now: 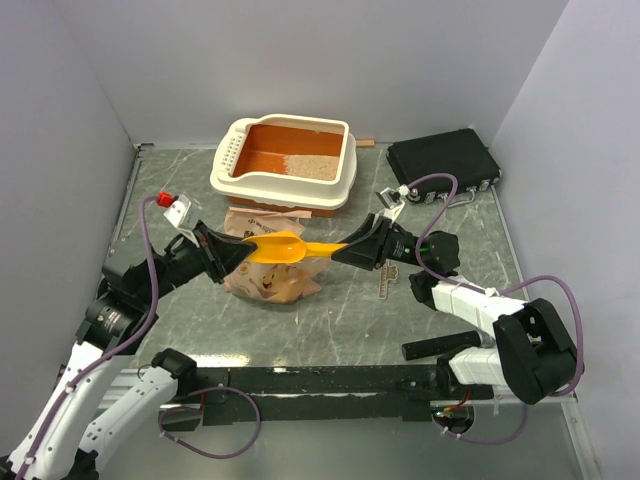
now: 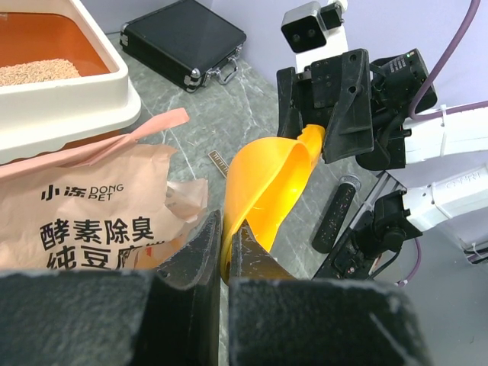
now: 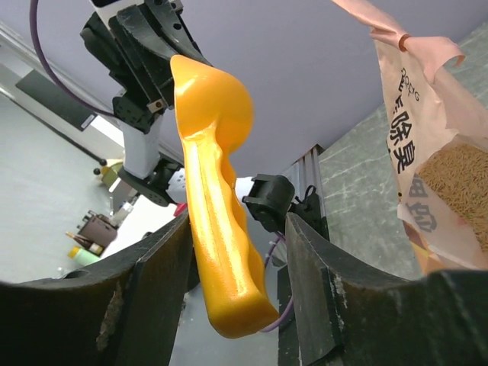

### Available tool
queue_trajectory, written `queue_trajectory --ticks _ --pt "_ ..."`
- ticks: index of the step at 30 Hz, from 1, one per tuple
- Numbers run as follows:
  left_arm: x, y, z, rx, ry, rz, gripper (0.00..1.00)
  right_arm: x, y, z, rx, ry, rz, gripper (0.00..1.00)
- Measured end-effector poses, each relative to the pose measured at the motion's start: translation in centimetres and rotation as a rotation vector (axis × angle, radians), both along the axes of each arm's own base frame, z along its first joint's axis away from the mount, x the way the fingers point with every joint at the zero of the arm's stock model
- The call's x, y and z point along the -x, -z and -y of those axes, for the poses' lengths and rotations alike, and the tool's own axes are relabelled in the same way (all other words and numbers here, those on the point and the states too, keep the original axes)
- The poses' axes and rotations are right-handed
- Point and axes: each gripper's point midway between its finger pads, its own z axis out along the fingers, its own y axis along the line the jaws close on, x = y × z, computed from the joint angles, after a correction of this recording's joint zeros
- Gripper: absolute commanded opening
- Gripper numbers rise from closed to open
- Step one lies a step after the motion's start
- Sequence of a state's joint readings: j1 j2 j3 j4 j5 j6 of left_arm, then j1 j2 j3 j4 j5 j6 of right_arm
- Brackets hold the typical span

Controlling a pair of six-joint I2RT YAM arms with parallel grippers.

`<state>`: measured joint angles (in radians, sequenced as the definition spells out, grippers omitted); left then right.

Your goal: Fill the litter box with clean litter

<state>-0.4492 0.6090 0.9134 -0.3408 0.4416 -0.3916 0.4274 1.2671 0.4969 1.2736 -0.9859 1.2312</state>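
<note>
The orange litter box (image 1: 231,172) with its cream rim stands at the back; a patch of clean litter (image 1: 312,166) lies in its right part. The box's rim (image 2: 69,107) and litter (image 2: 34,71) also show in the left wrist view. A tan paper bag (image 1: 272,286) stands open in front of it, with litter (image 3: 457,191) inside. An orange-yellow scoop (image 1: 280,248) hangs level above the bag. My left gripper (image 1: 244,250) is shut on the scoop's bowl rim (image 2: 267,183). My right gripper (image 3: 238,221) stands open around the scoop's handle (image 3: 217,191), with a gap on one side.
A black flat case (image 1: 445,160) lies at the back right. A thin ruler-like strip (image 1: 385,285) lies on the table under the right arm, and a dark rod (image 1: 440,348) near its base. Grey walls close in both sides and the back.
</note>
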Motion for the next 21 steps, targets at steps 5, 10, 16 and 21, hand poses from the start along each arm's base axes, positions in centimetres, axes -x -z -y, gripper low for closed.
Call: queue_trajectory --ticks 5,10,16,21 --pt "-0.1 0.1 0.0 -0.001 0.000 -0.003 0.01 0.0 -0.1 0.0 -0.002 -0.002 -0.009 0.58" --pt "-0.1 0.3 0.1 0.003 0.000 -0.014 0.01 0.0 -0.1 0.0 -0.002 -0.002 -0.009 0.53" --pt "-0.2 1.0 0.2 0.005 0.001 -0.037 0.01 0.0 0.0 0.0 -0.002 -0.001 -0.008 0.42" --pt "-0.8 2.1 -0.2 0.009 -0.040 -0.085 0.18 1.1 -1.2 0.3 -0.031 -0.014 0.071 0.00"
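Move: The right hand's open fingers already straddle the end of the scoop handle; the handle's middle lies about 3 cm to their left, level fore and aft and at about their height. The litter bag stands some 9 cm ahead of this hand, 13 cm to its left and 18 cm lower, with the litter box roughly 30 cm ahead, 12 cm left and 22 cm below. For the left hand, which holds the scoop's blade rim, the handle is about 12 cm to its right, level fore and aft, 4 cm lower. The right fingers close from over half open to about a quarter and pinch the end of the scoop handle from both sides; that hand stays in place until the last instant, then shifts about 1 cm up and back. The left hand keeps its grip on the blade rim and sinks some 2 cm, tipping about 5 degrees down. ##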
